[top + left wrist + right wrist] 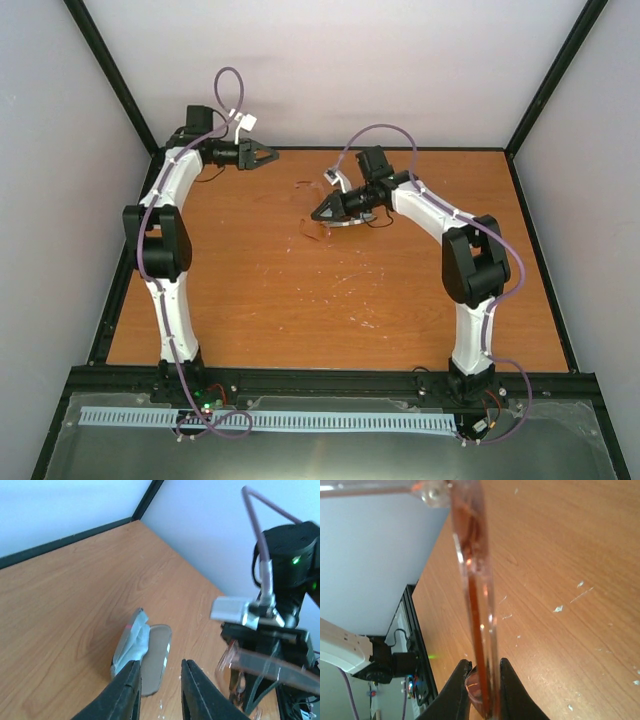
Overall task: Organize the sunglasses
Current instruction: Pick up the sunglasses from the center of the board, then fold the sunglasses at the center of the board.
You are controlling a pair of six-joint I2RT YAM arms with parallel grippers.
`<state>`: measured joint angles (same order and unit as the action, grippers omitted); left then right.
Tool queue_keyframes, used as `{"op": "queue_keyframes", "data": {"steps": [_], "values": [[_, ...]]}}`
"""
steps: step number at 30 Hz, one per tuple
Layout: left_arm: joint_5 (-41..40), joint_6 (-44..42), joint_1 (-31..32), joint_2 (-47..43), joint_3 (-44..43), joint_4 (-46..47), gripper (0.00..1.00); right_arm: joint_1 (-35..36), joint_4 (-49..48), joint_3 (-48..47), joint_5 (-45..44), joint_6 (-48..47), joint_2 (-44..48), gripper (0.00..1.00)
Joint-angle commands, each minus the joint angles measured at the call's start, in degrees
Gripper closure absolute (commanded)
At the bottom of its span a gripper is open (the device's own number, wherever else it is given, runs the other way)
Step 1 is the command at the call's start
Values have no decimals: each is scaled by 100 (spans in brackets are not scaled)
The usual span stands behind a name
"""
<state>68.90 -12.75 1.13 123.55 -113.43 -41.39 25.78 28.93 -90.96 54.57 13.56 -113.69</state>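
My right gripper (322, 213) is shut on the sunglasses (476, 605) and holds them well above the table at mid-back. In the right wrist view the orange-pink frame runs edge-on up between the fingers (461, 680). In the left wrist view the translucent sunglasses (231, 661) hang under the right gripper (272, 647). My left gripper (264, 153) is open and empty at the back left, raised above the table. Its fingers (131, 680) frame the tan case (156, 655), which lies open on the table with the light blue cloth (133, 641) in it.
The orange-brown table (300, 300) is bounded by a black frame and pale walls. Small white specks (559, 608) dot the wood. The right arm's cable (260, 535) and wrist camera (295, 555) stand to the right of the case.
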Motion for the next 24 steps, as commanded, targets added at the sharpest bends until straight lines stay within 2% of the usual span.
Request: {"op": "queue_keyframes", "data": {"steps": [1,5,16,24], "values": [[241,604,204,-159,-265,679,74,181,1051,-436,-25,-589,-303,97],[456,715,443,-306,56,796,72,258,1037,-731,-25,-477,-457,97],[684,1148,771,-1086,1952,1810,73,307,817,-1661,50,-2,-791,97],[528,980,784,-1283,2387,1892,73,353,740,-2289,178,258,-815,97]]}}
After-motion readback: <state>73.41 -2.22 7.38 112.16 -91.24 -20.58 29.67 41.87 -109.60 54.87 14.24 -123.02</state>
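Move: The right hand already holds the sunglasses, their middle about 2 cm left and 1 cm ahead of its fingers; from it the open case with the cloth inside lies roughly 8 cm right, 2 cm ahead and 16 cm below. From the empty left hand the sunglasses are some 12 cm back, 10 cm right and 6 cm lower, the case about 11 cm back, 20 cm right and 22 cm below. The left hand comes some 8 cm back-right towards the sunglasses, which the right carries 4 cm left. ##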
